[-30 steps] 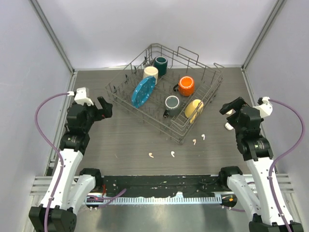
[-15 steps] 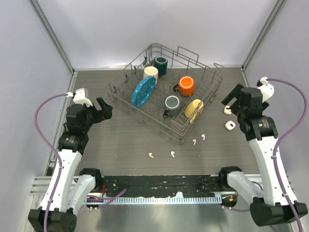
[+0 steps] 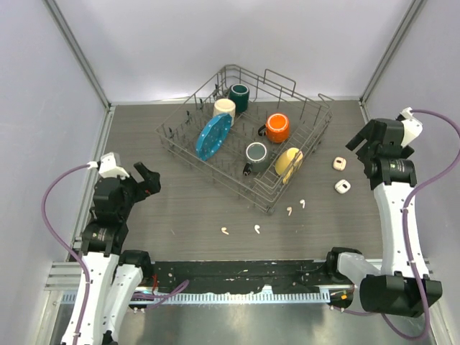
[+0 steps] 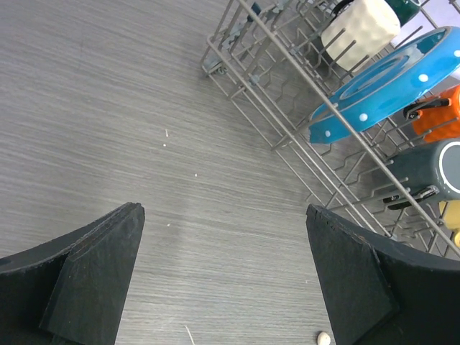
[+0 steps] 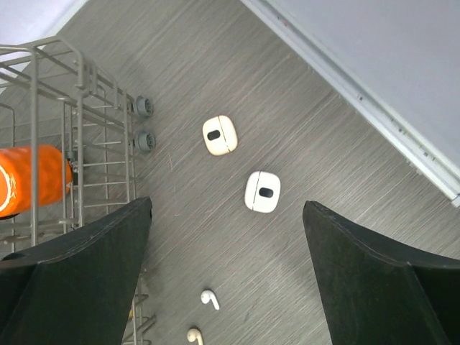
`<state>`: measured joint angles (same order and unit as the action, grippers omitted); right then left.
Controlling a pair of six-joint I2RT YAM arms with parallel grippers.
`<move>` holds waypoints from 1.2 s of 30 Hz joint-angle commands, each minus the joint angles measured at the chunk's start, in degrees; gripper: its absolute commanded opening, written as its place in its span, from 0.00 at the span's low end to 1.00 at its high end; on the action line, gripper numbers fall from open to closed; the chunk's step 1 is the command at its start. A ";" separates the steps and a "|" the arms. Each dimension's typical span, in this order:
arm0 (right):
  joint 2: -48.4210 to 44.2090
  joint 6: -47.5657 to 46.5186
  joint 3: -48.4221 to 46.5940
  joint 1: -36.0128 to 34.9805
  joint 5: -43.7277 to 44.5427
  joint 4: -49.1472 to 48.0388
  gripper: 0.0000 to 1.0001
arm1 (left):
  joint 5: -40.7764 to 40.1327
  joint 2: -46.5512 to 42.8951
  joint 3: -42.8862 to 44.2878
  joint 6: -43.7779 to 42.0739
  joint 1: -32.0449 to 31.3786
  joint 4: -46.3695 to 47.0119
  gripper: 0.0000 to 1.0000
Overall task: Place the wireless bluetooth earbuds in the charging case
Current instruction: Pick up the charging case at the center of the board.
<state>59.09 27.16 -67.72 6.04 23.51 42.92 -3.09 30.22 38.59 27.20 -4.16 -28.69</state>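
Two closed charging cases lie right of the rack, a cream one (image 3: 337, 164) (image 5: 219, 134) and a white one (image 3: 343, 187) (image 5: 262, 191). Two earbuds, one cream (image 3: 289, 210) (image 5: 194, 335) and one white (image 3: 302, 203) (image 5: 209, 298), lie by the rack's near corner. Two more earbuds (image 3: 225, 231) (image 3: 256, 229) lie toward the near edge. My right gripper (image 3: 365, 152) (image 5: 226, 203) hangs open and empty, above and just right of the cases. At the far left my left gripper (image 3: 147, 180) (image 4: 221, 210) is open and empty over bare table, with one earbud tip (image 4: 323, 337) showing by its right finger.
A wire dish rack (image 3: 316, 154) (image 4: 287, 136) fills the table's middle back, holding a blue plate (image 3: 213, 136), an orange mug (image 3: 277, 127), and cream, teal, grey and yellow mugs. Walls close in on the left, back and right; a metal rail (image 5: 374, 115) runs near the cases.
My right arm has swung back and to the right off the cases, leaving both uncovered. My left arm has drawn back toward the near left edge. No object has moved.
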 commanded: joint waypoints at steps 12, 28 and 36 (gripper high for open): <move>14.46 -4.30 7.17 14.52 -27.56 -6.44 0.78 | -1.57 -1.39 -1.76 1.98 -0.14 -0.84 1.00; 30.11 -4.84 8.57 8.81 -16.23 -20.06 0.72 | 2.30 1.25 -2.03 1.89 -0.06 -0.05 1.00; 34.51 -4.30 8.49 7.58 -12.26 -27.53 0.67 | 2.30 2.13 -1.85 1.89 -0.06 -0.14 1.00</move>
<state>92.73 22.68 -57.52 14.22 7.29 22.00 -1.74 31.97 36.53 28.58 -4.16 -30.57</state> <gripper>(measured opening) 0.676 0.996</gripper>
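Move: Some 12 cm ahead of the right hand and about 26 cm below it lies the cream charging case, hardly any way to the side. The white charging case is only about 2 cm ahead of the hand, at the same depth; the nearer earbud lies 16 cm to the hand's left and 5 cm back. The yellow cup in the rack stands about 21 cm left of the cream case. From the left hand the cream case is roughly 72 cm right, 18 cm ahead. Dropping steeply by about 21 cm towards the cream charging case, the right hand first swings some 3 cm right and returns part-way, then in the second half pushes forward, some 7 cm in all. The fingers tip about 25 degrees further down and close part-way, still empty and touching nothing. The left hand sinks about 3 cm over bare table. ##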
